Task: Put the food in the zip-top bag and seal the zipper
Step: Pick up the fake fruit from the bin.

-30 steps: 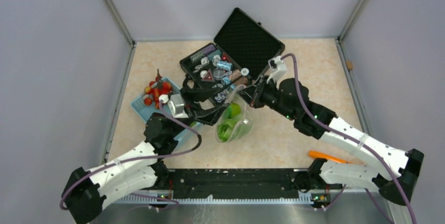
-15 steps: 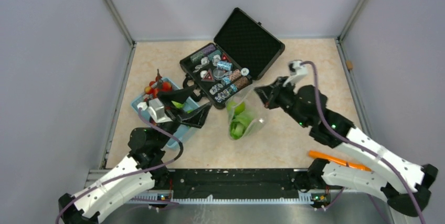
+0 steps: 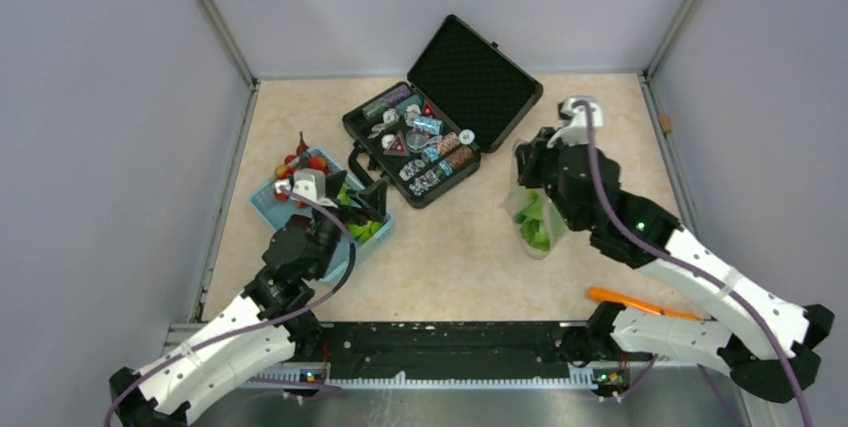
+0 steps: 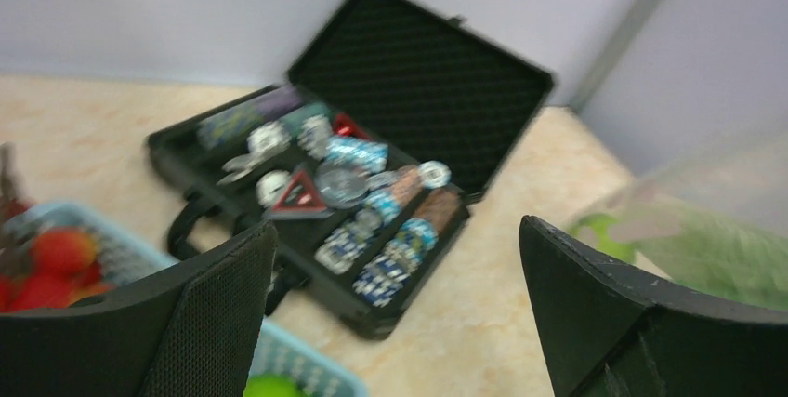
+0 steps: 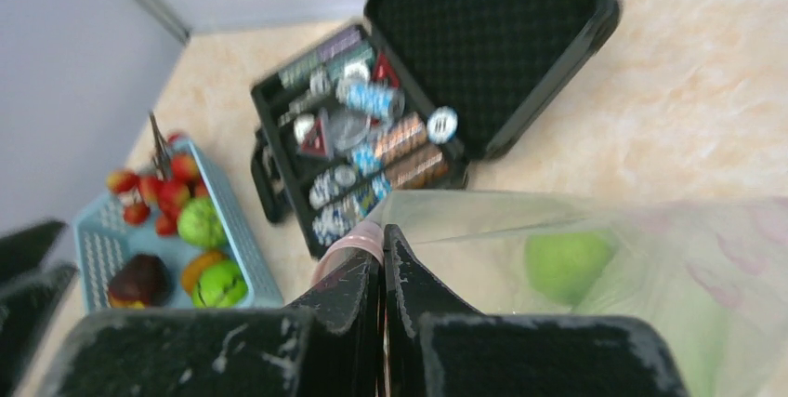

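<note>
The zip-top bag (image 3: 536,225) hangs right of the black case with green food (image 5: 567,263) inside. My right gripper (image 5: 382,239) is shut on the pink zipper (image 5: 353,246) at the bag's mouth, seen from above at the right gripper (image 3: 525,162). My left gripper (image 3: 368,199) stands open and holds nothing above the near end of the light blue basket (image 3: 262,202). In the right wrist view the basket (image 5: 98,248) holds red cherry tomatoes (image 5: 153,197), a green ball (image 5: 200,220), an orange (image 5: 198,267), another green piece (image 5: 221,284) and a dark purple piece (image 5: 139,278).
The open black case (image 3: 440,117) of chips and trinkets lies at the table's back middle, between basket and bag. An orange stick (image 3: 625,299) lies by the right arm's base. Grey walls close in three sides.
My right gripper has carried the bag rightward, away from the case. My left gripper let go, opened wide and drew back left over the basket.
</note>
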Robot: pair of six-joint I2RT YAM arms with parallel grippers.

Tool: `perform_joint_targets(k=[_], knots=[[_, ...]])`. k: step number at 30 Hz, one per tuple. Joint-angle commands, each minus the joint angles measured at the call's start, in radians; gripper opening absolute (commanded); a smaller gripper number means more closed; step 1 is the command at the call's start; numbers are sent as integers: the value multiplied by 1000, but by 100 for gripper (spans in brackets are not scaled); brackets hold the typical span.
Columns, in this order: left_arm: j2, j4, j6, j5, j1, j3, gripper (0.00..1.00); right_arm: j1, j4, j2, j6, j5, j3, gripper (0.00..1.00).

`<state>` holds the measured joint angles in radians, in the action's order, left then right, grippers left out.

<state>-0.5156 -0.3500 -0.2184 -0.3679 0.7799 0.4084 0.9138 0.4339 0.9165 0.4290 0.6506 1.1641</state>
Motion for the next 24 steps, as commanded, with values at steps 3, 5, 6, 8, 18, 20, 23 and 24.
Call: perform_joint_targets(k=[3, 5, 6, 8, 18, 20, 23, 24], knots=[[25, 373, -144, -384, -14, 99, 99, -2, -107, 70, 175, -254, -163, 0], [26, 448, -190, -421, -32, 99, 99, -1, -106, 110, 187, -269, -177, 0], [22, 477, -210, -416, -45, 98, 99, -1, -91, 127, 182, -258, -171, 0], [12, 525, -254, -386, -70, 103, 99, 0, -68, 147, 171, -233, -158, 0], [-69, 648, -346, -275, -239, 134, 99, 0, -193, 45, 118, -364, -223, 0], [-86, 650, -360, -211, -291, 132, 99, 0, -197, 33, 122, -376, -229, 0], [-112, 646, -376, -128, -356, 124, 99, -1, -192, 25, 138, -344, -236, 0], [-120, 647, -377, -110, -371, 123, 99, 0, -191, 24, 138, -336, -235, 0]])
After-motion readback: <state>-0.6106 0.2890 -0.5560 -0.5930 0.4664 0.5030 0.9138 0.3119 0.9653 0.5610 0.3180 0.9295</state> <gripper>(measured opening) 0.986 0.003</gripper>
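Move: The left gripper is empty. The small orange fruit in the bin lies about 10 cm to its left, 3 cm ahead and roughly 26 cm below. At similar depth, the striped green fruit is some 4 cm left and level, the dark fruit about 20 cm left and 2 cm ahead, and the pale green fruit about 10 cm left and 8 cm ahead. From the right gripper, which holds the bag, the orange fruit lies some 37 cm left, 1 cm ahead and 32 cm below. Bring the left gripper, fingers kept wide open, about 12 cm left and 12 cm down over the bin, turning it some 30 degrees counter-clockwise while tipping it down as much; touch nothing yet. With the right, keep the bag rim pinched, lower it about 13 cm while carrying it 7 cm left towards the bin, then lift it back 3 cm. ##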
